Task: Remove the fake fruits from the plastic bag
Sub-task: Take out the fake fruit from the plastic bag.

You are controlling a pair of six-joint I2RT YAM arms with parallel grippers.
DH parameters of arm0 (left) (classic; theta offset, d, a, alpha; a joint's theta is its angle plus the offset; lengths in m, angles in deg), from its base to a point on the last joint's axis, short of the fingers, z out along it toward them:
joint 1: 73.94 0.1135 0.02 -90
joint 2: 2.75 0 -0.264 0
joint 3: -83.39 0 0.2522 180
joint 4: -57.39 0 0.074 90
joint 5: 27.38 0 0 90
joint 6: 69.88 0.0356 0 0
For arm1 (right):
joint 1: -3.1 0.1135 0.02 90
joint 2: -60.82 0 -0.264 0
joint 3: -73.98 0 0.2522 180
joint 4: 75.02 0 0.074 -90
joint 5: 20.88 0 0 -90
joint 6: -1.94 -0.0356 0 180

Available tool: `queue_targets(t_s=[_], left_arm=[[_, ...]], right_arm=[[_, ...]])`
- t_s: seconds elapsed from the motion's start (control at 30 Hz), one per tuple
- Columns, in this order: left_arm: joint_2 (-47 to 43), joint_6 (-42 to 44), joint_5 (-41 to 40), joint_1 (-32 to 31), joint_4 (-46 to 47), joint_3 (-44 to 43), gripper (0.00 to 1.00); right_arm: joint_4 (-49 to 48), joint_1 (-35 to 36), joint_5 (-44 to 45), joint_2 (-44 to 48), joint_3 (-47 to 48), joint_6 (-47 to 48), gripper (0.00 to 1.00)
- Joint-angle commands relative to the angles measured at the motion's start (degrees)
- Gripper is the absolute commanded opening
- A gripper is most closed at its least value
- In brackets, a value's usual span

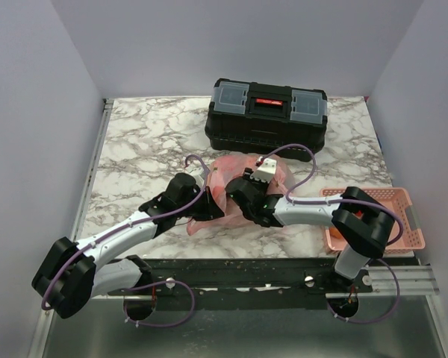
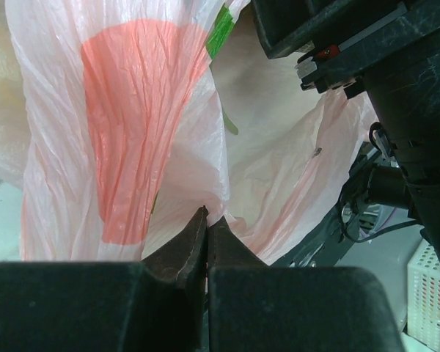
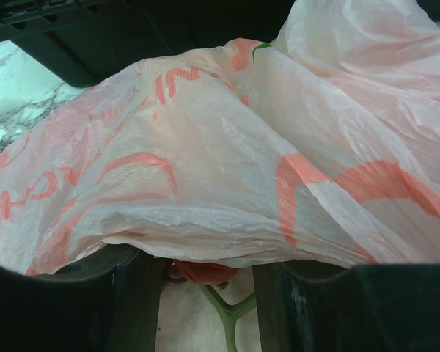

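Observation:
The plastic bag lies crumpled on the marble table in front of the toolbox. My left gripper is shut on a fold of the plastic bag's edge, the jaws pressed together and holding the thin film up. My right gripper reaches in under the bag's lip. Its fingers stand apart, with a red fake fruit on a green stem between them. The bag's film hides the fingertips and most of the fruit. Other fruits are hidden.
A black toolbox stands behind the bag. A pink slotted basket sits at the right edge of the table with something orange in its near corner. The right arm crowds the left wrist view.

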State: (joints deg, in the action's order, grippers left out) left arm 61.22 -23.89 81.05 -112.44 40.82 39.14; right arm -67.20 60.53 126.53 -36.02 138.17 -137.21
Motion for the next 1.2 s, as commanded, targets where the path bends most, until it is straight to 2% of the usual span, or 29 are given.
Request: queue_targets(t_s=[0.0, 0.17, 0.3, 0.63, 0.87, 1.03, 1.17], left_arm=[[-0.6, 0.6, -0.4, -0.5, -0.4, -1.0, 0.0], [0.1, 1.0, -0.4, -0.4, -0.4, -1.4, 0.0], [0.4, 1.9, -1.0, -0.4, -1.0, -2.0, 0.0], [0.7, 3.4, -3.7, -0.5, -2.5, -3.7, 0.0], [1.3, 3.8, -5.0, -0.4, -2.9, -4.2, 0.0], [0.8, 3.7, -5.6, -0.5, -3.7, -4.8, 0.0], [0.4, 3.8, -5.7, -0.4, -3.3, -4.7, 0.0]], right_arm=[[-1.3, 0.0, 2.6, -0.6, 0.3, 1.0, 0.21], [-0.8, 0.0, -2.6, 3.0, -1.2, 2.7, 0.07], [-0.1, 0.0, -8.8, 7.4, -3.7, 3.8, 0.01], [-1.9, 0.0, -32.4, 16.6, -10.2, 6.5, 0.01], [-3.1, 0.0, -45.6, 23.8, -14.0, 9.0, 0.01], [-3.2, 0.0, -48.9, 27.7, -16.0, 10.4, 0.01], [-2.8, 0.0, -46.8, 31.3, -16.8, 11.5, 0.01]])
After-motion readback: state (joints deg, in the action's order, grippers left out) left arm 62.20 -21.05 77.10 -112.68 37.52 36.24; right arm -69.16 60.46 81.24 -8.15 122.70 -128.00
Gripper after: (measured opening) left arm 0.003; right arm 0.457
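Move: The orange, mango-like fruit is already between the right fingers, hidden under the bag's top sheet, its middle some 2 cm ahead of the hand point. The bag edge pinched in the left fingers is about 12 cm back and 8 cm left of the right hand; the grapes are 4 cm left, level fore and aft, some 3 cm lower. The basket lies about 36 cm right and 14 cm back. From the left hand the orange fruit lies roughly 14 cm ahead and 9 cm right. Keeping its grip on the orange fruit, the right hand draws it back about 11 cm from under the bag's top sheet, drifting some 5 cm left towards the left fingertips and climbing about 4 cm, mostly near the end. Its wrist swings roughly 40 degrees counter-clockwise on the way. The left fingers stay shut on the bag's edge. ##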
